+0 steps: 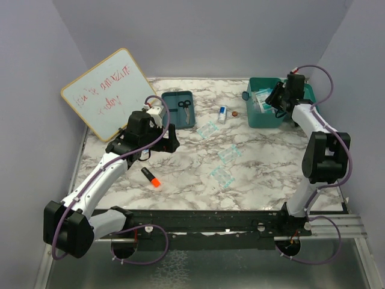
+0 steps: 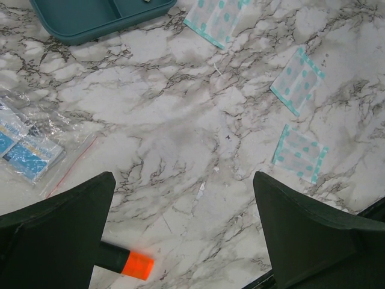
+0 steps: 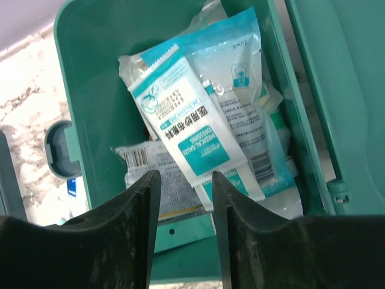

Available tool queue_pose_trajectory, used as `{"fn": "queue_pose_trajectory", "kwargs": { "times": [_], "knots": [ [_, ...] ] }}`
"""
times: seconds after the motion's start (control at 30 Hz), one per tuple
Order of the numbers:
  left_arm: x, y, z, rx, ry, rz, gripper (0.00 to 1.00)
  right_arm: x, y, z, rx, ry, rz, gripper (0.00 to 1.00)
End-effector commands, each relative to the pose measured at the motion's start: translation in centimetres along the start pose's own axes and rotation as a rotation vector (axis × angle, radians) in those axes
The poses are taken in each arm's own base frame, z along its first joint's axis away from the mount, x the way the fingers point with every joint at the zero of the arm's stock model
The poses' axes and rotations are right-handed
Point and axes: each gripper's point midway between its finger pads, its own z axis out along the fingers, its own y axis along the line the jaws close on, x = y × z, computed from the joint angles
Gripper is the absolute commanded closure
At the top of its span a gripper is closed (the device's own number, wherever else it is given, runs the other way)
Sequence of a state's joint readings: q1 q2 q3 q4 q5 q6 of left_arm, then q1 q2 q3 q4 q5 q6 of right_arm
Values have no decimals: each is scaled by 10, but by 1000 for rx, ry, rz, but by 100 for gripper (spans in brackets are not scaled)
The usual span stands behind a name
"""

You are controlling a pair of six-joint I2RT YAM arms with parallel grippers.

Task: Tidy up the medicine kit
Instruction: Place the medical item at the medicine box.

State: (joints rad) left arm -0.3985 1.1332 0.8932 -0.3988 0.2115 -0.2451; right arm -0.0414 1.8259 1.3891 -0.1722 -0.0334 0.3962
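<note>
The medicine kit [image 1: 265, 118] is a teal box standing open at the back right, its lid [image 3: 343, 90] swung to the right. Inside lie several white-and-teal dressing packets; a gauze packet [image 3: 186, 114] rests on top. My right gripper [image 1: 278, 99] hovers over the box [image 3: 90, 72]. In the right wrist view the right gripper [image 3: 185, 174] has its jaws apart and nothing pinched between them. My left gripper [image 1: 163, 142] hangs wide open over the marble table, and in its own wrist view this gripper [image 2: 183, 177] is empty, with an orange-capped marker [image 2: 137, 265] by its left finger.
A flat teal tray [image 1: 174, 111] holds scissors [image 1: 185, 107]. Three plaster packets [image 1: 210, 130] [image 1: 229, 155] [image 1: 223, 176] lie mid-table. A small tube [image 1: 222, 113] and a brown bit [image 1: 234, 112] lie near the box. A whiteboard [image 1: 108, 90] leans at the back left. A clear bag [image 2: 27, 150] holds blue packets.
</note>
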Motion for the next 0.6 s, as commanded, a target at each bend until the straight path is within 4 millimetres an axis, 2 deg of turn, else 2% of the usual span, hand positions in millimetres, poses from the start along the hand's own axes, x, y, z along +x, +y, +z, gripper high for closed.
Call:
{"fn": "queue_pose_trajectory", "kwargs": {
  "times": [0.0,0.2,0.33,0.47,0.57],
  "knots": [
    [-1,10,0,-54,-1,10,1,-21,2,-32,28,-15,-12,54],
    [4,26,3,-139,18,-4,1,-7,15,-64,-41,59,-11,52],
    [7,48,5,-264,21,-33,1,8,26,-89,-103,91,4,52],
    [15,71,10,-400,20,-118,1,32,41,-113,-164,128,-8,52],
    [21,88,14,-468,38,-172,1,61,64,-128,-241,165,-46,52]
  ]
}}
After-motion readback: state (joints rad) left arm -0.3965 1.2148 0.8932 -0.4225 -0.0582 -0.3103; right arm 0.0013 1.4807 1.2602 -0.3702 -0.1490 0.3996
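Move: The medical gauze packet, already free of the right hand's half-open fingers, lies on the filled medicine box about 4 cm ahead and 5 cm below them; the box lid is some 13 cm to the right and 3 cm ahead, the blue-white tube level but about 23 cm left, on the table. From the left hand, the blue zip bag lies roughly 9 cm ahead, 13 cm left and 14 cm below; the marker is 5 cm back and 9 cm left. With the gauze already released, the right hand backs away from it and out over the near wall of the medicine box, about 9 cm back, soon climbing as well by some 7 cm and late on swinging left, while its fingers stay half open and it turns slightly counter-clockwise. The left hand, empty and wide open, starts slowly and then picks up speed towards the blue zip bag, about 4 cm left, sinking 3 cm and easing forward 2 cm, as it turns some 15 degrees counter-clockwise and rolls its left side up a little, touching nothing yet. ##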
